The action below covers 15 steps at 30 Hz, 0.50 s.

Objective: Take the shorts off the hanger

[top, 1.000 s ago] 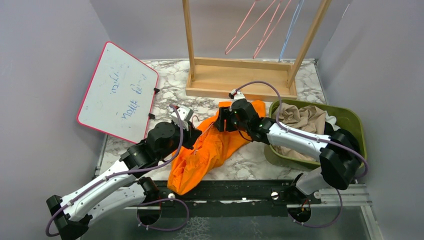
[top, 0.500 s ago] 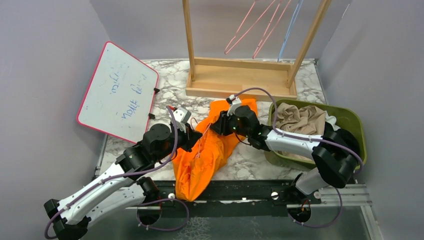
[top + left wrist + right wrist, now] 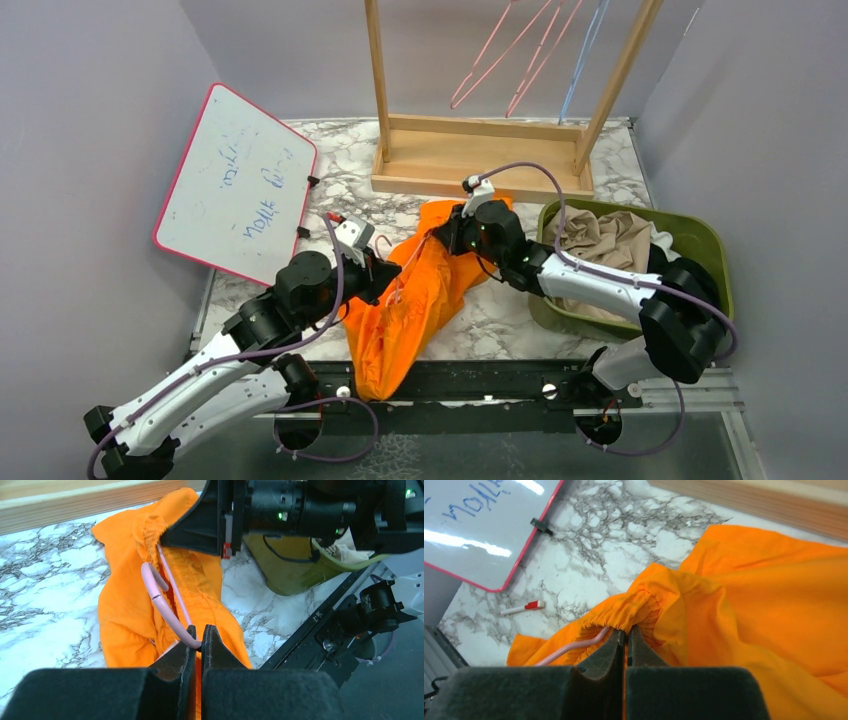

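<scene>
The bright orange shorts [image 3: 410,300] lie on the marble table between my arms, with a pink hanger [image 3: 165,605] still inside the gathered waist. My left gripper [image 3: 199,641] is shut on the hanger's hook end [image 3: 385,268]. My right gripper [image 3: 625,633] is shut on the elastic waistband [image 3: 634,607] at the shorts' far end [image 3: 450,240]. Tan shorts [image 3: 600,235] lie in the green bin. The white and black shorts do not show.
A green bin [image 3: 700,240] stands at the right. A wooden rack [image 3: 480,155] with pink and blue hangers stands at the back. A whiteboard [image 3: 240,185] leans at the left, with a marker [image 3: 521,608] on the table near it.
My left arm has pulled back to the left with the hanger hook. My right gripper moved left, then a little right again. The shorts were drawn narrower and hang further over the near edge.
</scene>
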Each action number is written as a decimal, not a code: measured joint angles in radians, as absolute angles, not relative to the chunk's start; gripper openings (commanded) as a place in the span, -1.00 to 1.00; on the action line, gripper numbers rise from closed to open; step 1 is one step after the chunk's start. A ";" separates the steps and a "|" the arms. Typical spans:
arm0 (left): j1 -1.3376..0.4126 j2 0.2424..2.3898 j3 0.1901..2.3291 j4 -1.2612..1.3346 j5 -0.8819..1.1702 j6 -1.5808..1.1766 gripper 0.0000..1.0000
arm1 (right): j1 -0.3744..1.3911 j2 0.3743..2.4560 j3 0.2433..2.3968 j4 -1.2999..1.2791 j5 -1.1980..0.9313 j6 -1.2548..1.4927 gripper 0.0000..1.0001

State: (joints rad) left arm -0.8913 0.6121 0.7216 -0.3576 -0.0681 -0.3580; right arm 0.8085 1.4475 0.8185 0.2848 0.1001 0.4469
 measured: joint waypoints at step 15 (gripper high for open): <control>-0.891 0.574 0.727 -0.411 -0.103 -0.355 -1.00 | 0.646 1.606 0.978 0.055 -0.054 0.479 -0.93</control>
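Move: The right fingers already pinch the orange shorts' waistband. The hanger's neck, held by the left hand, lies about 9 cm left of them, 6 cm back and some 5 cm higher. The wooden rack base stands roughly 19 cm ahead and 10 cm to the right, 12 cm lower; the green basket is about 42 cm right and 5 cm back, 8 cm lower. From the left hand, the pinched waistband is about 6 cm ahead, 9 cm right and 5 cm lower. Right hand, pinching the waistband, pulls about 6 cm forward-right from the left-held hanger, then dips some 5 cm. ##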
